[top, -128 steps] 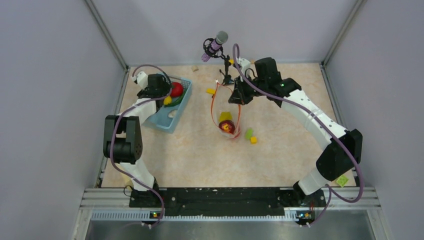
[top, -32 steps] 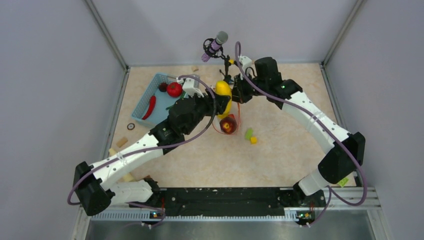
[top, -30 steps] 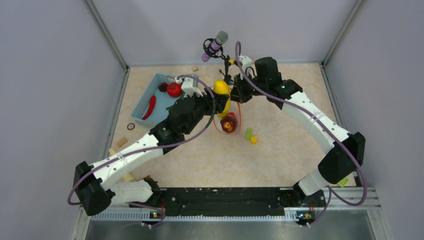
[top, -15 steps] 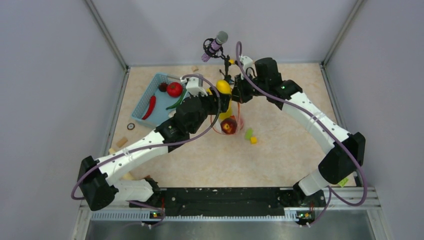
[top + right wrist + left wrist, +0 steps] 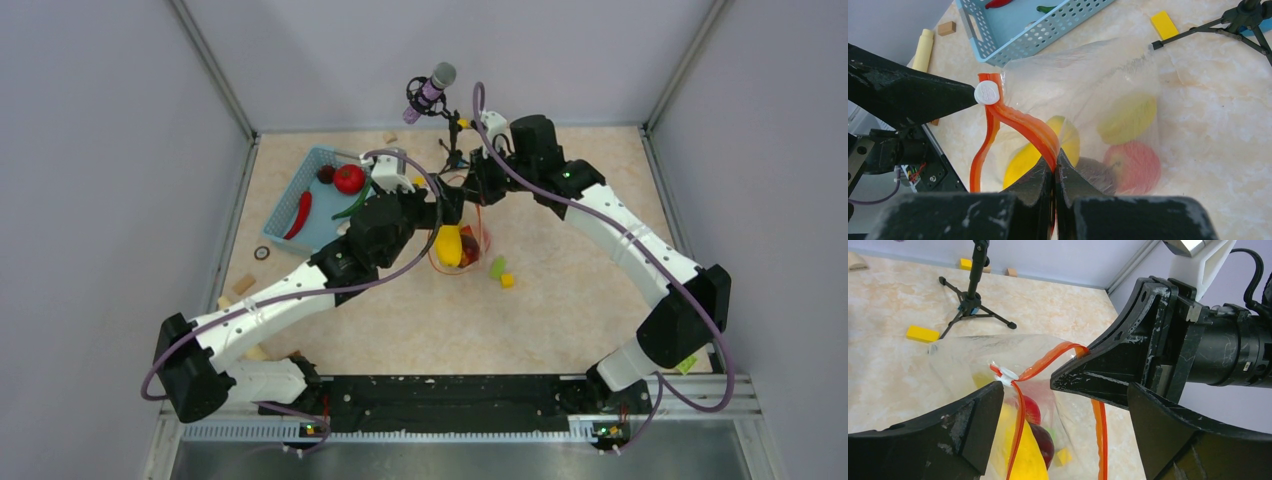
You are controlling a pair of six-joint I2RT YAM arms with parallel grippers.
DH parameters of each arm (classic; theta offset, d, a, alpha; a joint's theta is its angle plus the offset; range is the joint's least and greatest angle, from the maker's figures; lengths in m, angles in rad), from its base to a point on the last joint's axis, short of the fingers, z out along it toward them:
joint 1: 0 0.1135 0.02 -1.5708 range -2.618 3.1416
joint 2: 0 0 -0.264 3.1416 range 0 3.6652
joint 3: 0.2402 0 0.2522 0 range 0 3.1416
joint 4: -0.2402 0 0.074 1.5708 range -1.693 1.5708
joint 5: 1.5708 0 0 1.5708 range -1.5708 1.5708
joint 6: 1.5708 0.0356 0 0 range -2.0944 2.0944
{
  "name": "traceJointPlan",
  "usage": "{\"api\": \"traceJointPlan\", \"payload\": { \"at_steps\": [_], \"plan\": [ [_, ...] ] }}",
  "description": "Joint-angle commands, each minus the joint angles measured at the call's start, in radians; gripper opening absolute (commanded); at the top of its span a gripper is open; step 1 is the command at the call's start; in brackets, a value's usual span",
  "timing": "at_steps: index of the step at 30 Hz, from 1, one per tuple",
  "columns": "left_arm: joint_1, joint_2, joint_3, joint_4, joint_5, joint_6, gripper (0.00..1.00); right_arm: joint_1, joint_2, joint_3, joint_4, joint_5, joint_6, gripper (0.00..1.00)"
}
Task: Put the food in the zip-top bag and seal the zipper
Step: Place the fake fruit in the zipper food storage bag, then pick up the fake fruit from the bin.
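Observation:
The clear zip-top bag (image 5: pixel 455 240) hangs at mid-table, its mouth held open. My right gripper (image 5: pixel 1054 161) is shut on the orange-red zipper (image 5: pixel 1023 122) at the mouth's rim. Just above that mouth, my left gripper (image 5: pixel 1065 395) stands wide open with nothing between its fingers. The yellow pear (image 5: pixel 1023 455) lies inside the bag with a red fruit (image 5: pixel 1133 165), a dark brown piece (image 5: pixel 1091 170) and a yellow-green piece (image 5: pixel 1127 118). The white slider (image 5: pixel 1008 374) sits at the strip's end. A red tomato (image 5: pixel 349 179), red chili (image 5: pixel 302 213) and green piece (image 5: pixel 352 208) lie in the basket.
The light-blue basket (image 5: pixel 318 232) stands at the back left. A microphone on a small tripod (image 5: pixel 455 155) stands right behind the bag. Small green (image 5: pixel 497 267) and yellow (image 5: pixel 507 280) blocks lie right of the bag. Wooden blocks (image 5: pixel 243 285) lie along the left edge.
My left gripper carried the yellow pear from the basket to the bag's mouth, opened and let it go. The pear has dropped into the bag. The right gripper has kept its hold.

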Motion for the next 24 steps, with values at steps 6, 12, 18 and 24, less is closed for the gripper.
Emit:
{"api": "traceJointPlan", "payload": {
  "at_steps": [6,12,18,24],
  "plan": [
    [-0.003,-0.019,0.064,0.032,-0.264,0.128,0.98,-0.005,-0.035,0.009,0.045,-0.004,0.004,0.0],
    [0.054,-0.041,0.023,0.135,-0.391,0.223,0.98,-0.005,-0.038,0.007,0.045,-0.009,0.002,0.0],
    [0.373,0.036,0.09,0.001,-0.111,0.094,0.98,-0.004,-0.035,0.01,0.045,-0.014,-0.002,0.0],
    [0.551,0.179,0.146,-0.022,-0.015,0.115,0.98,-0.005,-0.027,0.012,0.046,-0.006,-0.011,0.0]
  ]
}}
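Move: The tomato, in the far part of the blue basket, lies some 25 cm ahead of the empty left hand, about 25 cm to its left and 24 cm below. The green pepper lies about 7 cm nearer than the tomato, the dark avocado some 7 cm left of it and slightly farther out. The bag's white slider sits at the left finger, about 4 cm left and 3 cm ahead of the hand. From the right hand, the tomato is roughly 25 cm ahead, 32 cm left. The left hand, already open and empty, draws away from the bag mouth and swings some 20 cm left and 13 cm forward towards the tomato in the basket, starting slowly and quickening, lifting a couple of centimetres before sinking back to its starting height. Its wrist turns about 35 degrees counter-clockwise with the fingers kept wide open, while the right hand stays put and keeps the orange-edged bag rim pinched shut between its fingers. ##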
